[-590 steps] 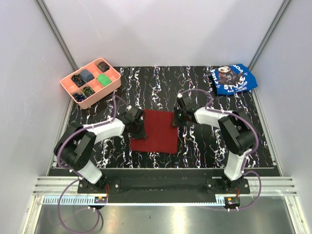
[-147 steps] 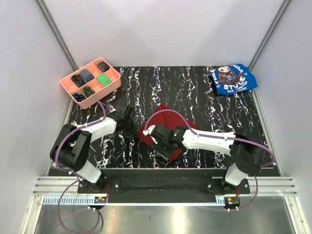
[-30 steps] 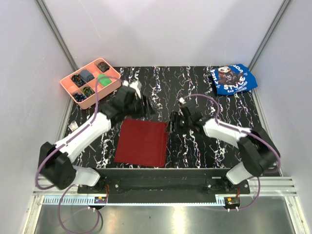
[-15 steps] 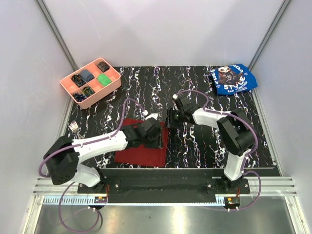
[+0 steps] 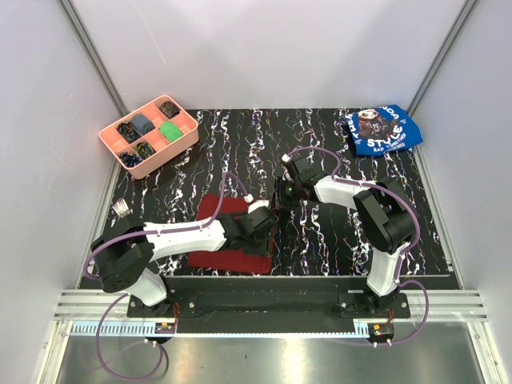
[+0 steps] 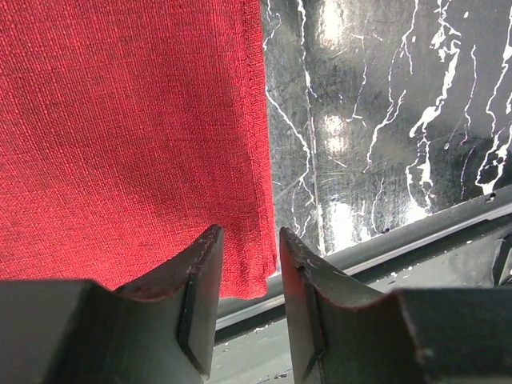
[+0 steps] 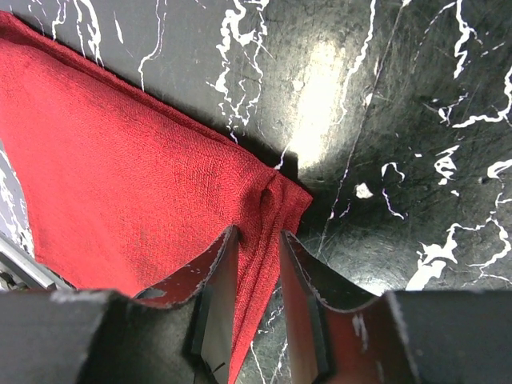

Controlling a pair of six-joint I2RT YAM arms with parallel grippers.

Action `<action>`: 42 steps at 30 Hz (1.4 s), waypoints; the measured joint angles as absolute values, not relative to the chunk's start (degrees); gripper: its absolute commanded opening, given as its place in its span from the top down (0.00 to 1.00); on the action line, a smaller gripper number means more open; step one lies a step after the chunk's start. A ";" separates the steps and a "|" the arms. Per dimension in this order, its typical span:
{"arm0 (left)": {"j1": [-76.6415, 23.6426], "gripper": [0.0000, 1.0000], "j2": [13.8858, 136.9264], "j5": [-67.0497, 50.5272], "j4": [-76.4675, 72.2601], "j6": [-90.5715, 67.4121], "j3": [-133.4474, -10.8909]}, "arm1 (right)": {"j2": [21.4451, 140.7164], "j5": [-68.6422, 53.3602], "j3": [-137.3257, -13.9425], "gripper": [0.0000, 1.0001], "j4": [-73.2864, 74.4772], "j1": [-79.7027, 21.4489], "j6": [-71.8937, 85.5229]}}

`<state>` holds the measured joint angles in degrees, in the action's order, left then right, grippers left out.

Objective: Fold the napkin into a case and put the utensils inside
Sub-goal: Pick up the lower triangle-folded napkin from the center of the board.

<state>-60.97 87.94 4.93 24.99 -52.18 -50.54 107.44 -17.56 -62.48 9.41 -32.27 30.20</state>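
The dark red napkin [image 5: 228, 258] lies flat on the black marbled table, folded into a layered rectangle. My left gripper [image 5: 260, 232] reaches across it to its near right corner. In the left wrist view that corner of the napkin [image 6: 120, 120] lies between the jaws of the left gripper [image 6: 250, 236], which stand a narrow gap apart. My right gripper [image 5: 280, 200] is at the far right corner. There the napkin [image 7: 120, 160] is gathered into a small ridge between the jaws of the right gripper [image 7: 258, 234], also a narrow gap apart. The silver utensils [image 5: 122, 208] lie at the table's left edge.
A pink compartment tray [image 5: 149, 136] with small items stands at the back left. A blue printed cloth [image 5: 382, 130] lies at the back right. The table's front rail [image 6: 416, 240] runs just beyond the napkin's near edge.
My left arm has swung from the napkin's far left side to its near right corner. My right gripper has settled onto the far right corner. Both pairs of jaws have narrowed.
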 measured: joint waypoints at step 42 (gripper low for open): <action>-62.57 1.00 89.82 5.54 24.18 -55.70 -50.11 | 106.59 -17.41 -67.70 1.00 14.98 -32.18 28.99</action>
<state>-62.57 89.82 5.54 24.18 -55.70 -50.11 106.59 -17.41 -67.70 14.98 -32.18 28.99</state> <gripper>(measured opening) 0.008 0.010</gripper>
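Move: The left hand hovers over the folded napkin's near-right corner, which is about 1 cm back and 1 cm below it; the right hand is just over the far-right corner, about 1 cm ahead, 1 cm to its left and 1 cm below. The napkin's middle lies some 10 cm back and 11 cm left of the right hand. The pink box stands roughly 20 cm ahead and 33 cm left of that same hand. Both hands sink about 1 cm, pinch the napkin's right-hand corners, and the right then rises some 3 cm. ##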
